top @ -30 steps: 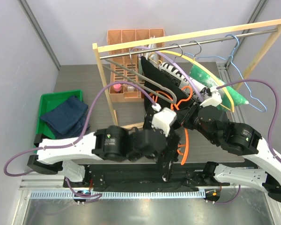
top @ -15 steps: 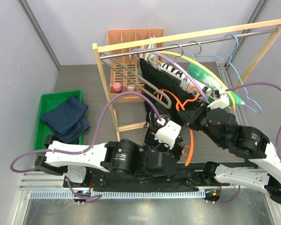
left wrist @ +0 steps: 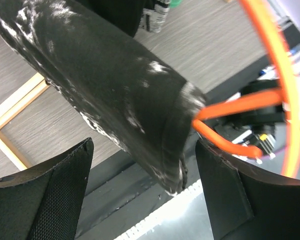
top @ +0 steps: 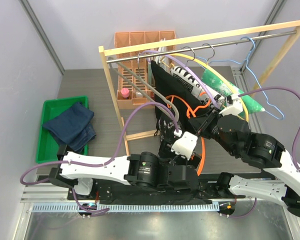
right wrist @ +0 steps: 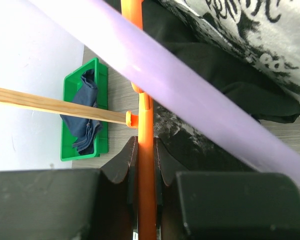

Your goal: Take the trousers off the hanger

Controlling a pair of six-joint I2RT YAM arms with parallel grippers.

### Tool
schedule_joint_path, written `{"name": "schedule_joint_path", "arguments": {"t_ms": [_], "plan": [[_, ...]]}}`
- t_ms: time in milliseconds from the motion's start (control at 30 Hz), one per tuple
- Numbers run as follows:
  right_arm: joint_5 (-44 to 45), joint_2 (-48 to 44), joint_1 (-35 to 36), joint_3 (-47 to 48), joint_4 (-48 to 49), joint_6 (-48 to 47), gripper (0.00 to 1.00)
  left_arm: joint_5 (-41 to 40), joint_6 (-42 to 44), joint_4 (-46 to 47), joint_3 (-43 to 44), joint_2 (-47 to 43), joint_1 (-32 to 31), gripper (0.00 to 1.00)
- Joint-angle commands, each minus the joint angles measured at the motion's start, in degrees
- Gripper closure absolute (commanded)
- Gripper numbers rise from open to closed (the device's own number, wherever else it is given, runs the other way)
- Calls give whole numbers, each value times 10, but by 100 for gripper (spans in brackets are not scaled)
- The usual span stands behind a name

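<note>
The black white-speckled trousers (top: 165, 125) hang over the orange hanger (top: 196, 107) under the rail. In the left wrist view their folded end (left wrist: 120, 90) lies between my left gripper's (left wrist: 144, 150) wide-open fingers and touches neither; the orange hanger (left wrist: 240, 105) shows to the right. My right gripper (right wrist: 146, 150) is shut on the hanger's orange bar (right wrist: 145, 100), with the speckled cloth (right wrist: 190, 140) beside it. In the top view the right gripper (top: 205, 121) is at the hanger's right side. The navy trousers (top: 70, 125) lie in the green tray (top: 50, 107).
A wooden rack (top: 112, 90) with a metal rail (top: 200, 46) carries a plain black garment (top: 165, 80), a black-and-white lettered cloth (top: 187, 80), a green garment (top: 225, 87) and several bare hangers. An orange compartment box (top: 140, 42) stands behind. Purple cables loop over both arms.
My left wrist has moved down, at the folded end of the speckled trousers. The right gripper has kept its hold on the orange hanger, which has swayed a little.
</note>
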Motion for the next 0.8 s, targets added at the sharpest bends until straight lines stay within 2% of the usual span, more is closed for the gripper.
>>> {"name": "schedule_joint_path", "arguments": {"t_ms": [0, 300, 400, 500, 533, 633, 700, 733, 767], "plan": [[24, -9, 1, 16, 90, 26, 99, -43, -38, 18, -9, 6, 20, 18], [23, -13, 1, 14, 88, 26, 99, -44, -42, 44, -26, 11, 45, 21], [19, -16, 1, 13, 87, 28, 99, -53, -59, 39, -42, 6, 57, 23], [15, -16, 1, 12, 88, 33, 99, -67, -66, 38, -61, -3, 65, 31], [11, -16, 1, 10, 88, 33, 99, -67, -63, 51, -67, -10, 67, 41], [4, -17, 1, 5, 93, 35, 99, -65, -33, 92, -86, -21, 73, 63], [3, -20, 1, 1, 95, 37, 99, -68, -22, 98, -84, -22, 73, 71], [3, -21, 1, -3, 95, 37, 99, -71, -17, 96, -82, -22, 73, 83], [3, -21, 1, -5, 95, 36, 99, -72, -13, 95, -78, -23, 73, 88]]}}
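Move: The near, lower end of the black trousers hangs about 5 cm ahead of the open left hand and 4 cm below, level with it sideways. The orange hanger has its middle some 10 cm ahead, 4 cm right and 3 cm above; the empty grey hanger's near end is roughly 14 cm ahead, 7 cm left and 5 cm up. From the right hand, already gripping the orange hanger, that trouser end lies about 10 cm back, 4 cm left and 10 cm below. The left hand reaches about 5 cm forward and some 3 to 4 cm down to the near end of the black trousers, its wrist swinging roughly 10 degrees counter-clockwise on the way, and towards the end of the reach its wide-open fingers close and pinch the cloth beside the hem. The right hand meanwhile stays put, keeping its pinch on the orange hanger so that the trousers remain held up on it. ##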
